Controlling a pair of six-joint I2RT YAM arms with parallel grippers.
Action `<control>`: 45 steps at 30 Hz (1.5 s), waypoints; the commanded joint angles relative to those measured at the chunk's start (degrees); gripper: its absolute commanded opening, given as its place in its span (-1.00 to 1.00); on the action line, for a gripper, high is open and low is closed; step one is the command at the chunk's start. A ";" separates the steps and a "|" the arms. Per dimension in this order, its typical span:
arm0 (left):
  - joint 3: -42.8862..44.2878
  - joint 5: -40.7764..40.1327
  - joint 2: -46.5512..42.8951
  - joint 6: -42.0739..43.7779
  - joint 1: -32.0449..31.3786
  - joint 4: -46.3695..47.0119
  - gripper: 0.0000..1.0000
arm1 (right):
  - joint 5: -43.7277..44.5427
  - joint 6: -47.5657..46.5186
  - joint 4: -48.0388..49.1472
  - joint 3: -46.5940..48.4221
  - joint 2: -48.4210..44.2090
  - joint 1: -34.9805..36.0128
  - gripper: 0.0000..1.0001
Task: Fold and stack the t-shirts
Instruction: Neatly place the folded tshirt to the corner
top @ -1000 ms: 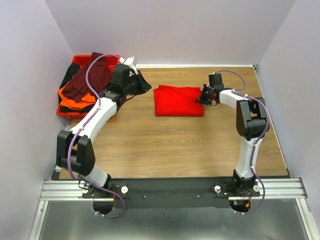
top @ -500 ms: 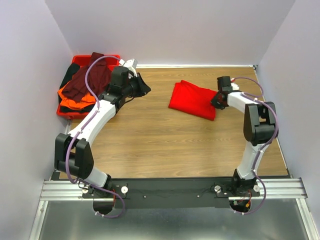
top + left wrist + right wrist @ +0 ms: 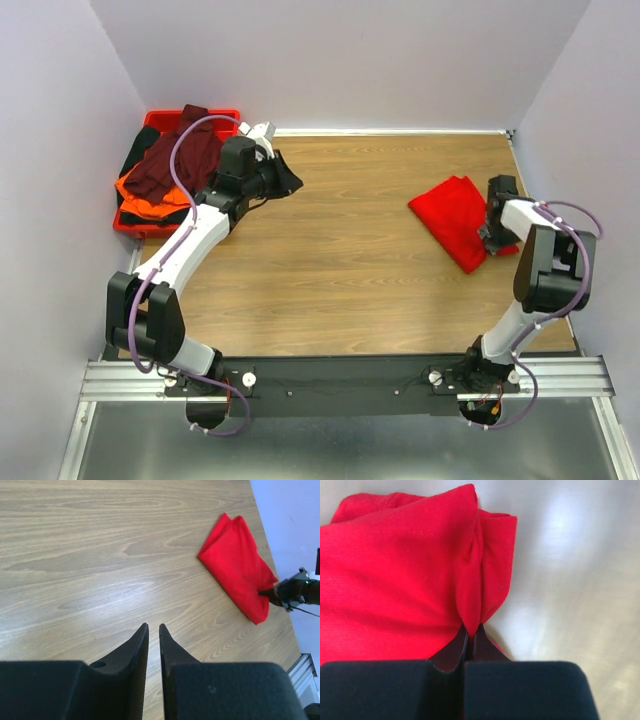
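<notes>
A folded bright red t-shirt [image 3: 452, 218] [image 3: 236, 565] [image 3: 395, 580] lies on the right part of the wooden table, turned at an angle. My right gripper [image 3: 490, 235] [image 3: 471, 626] is shut on a pinched fold at the shirt's near right edge. My left gripper [image 3: 292, 180] [image 3: 153, 626] hovers over bare wood at the back left, its jaws a narrow gap apart with nothing between them. A dark maroon t-shirt [image 3: 178, 158] lies on top of an orange one [image 3: 140, 190] and a black one [image 3: 134, 156], heaped at the far left.
The red plastic tray [image 3: 226, 116] under the heap stands in the back left corner against the walls. White walls close in the table on three sides. Both arm bases sit on the metal rail [image 3: 340, 378] at the near edge.
My right gripper has pulled the red t-shirt from the table's middle to the right side, turning it as it went. The left arm has hardly moved.
</notes>
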 commanded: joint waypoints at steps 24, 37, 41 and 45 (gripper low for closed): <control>-3.12 3.23 -3.56 -0.13 -0.02 2.29 -0.59 | 11.15 6.53 -22.10 -13.10 -22.82 -18.80 -0.99; -3.82 3.76 -3.91 -0.22 -0.20 2.99 -0.59 | 9.31 -0.85 -23.95 -10.47 -24.94 -18.89 1.00; -4.17 4.02 -3.91 -0.31 -0.28 3.17 -0.59 | 8.08 -3.23 -23.69 -7.83 -23.62 -18.89 1.00; -4.44 3.85 -4.35 -0.22 -0.37 3.17 -0.59 | 5.02 -7.44 -20.44 -5.90 -22.22 -18.80 1.00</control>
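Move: I already hold the folded t-shirt by its right-hand edge near my right hand, its middle about 7 cm ahead and 8 cm to the left, lying barely below the fingers. The table's near right corner, where it goes, is some 27 cm back and 21 cm to the right; the table's right edge passes about 13 cm straight to the right. From my raised left hand that corner lies roughly 70 cm right, 33 cm back and well below. With my right fingers still shut on the red cloth, I drag the folded t-shirt back towards myself and somewhat right, about 17 cm towards the near right corner, swinging the wrist some 25 degrees clockwise and climbing a few centimetres in the second half. As I slow there, I open the fingers wide, let go of the cloth and lift slightly clear, easing a little forward. ##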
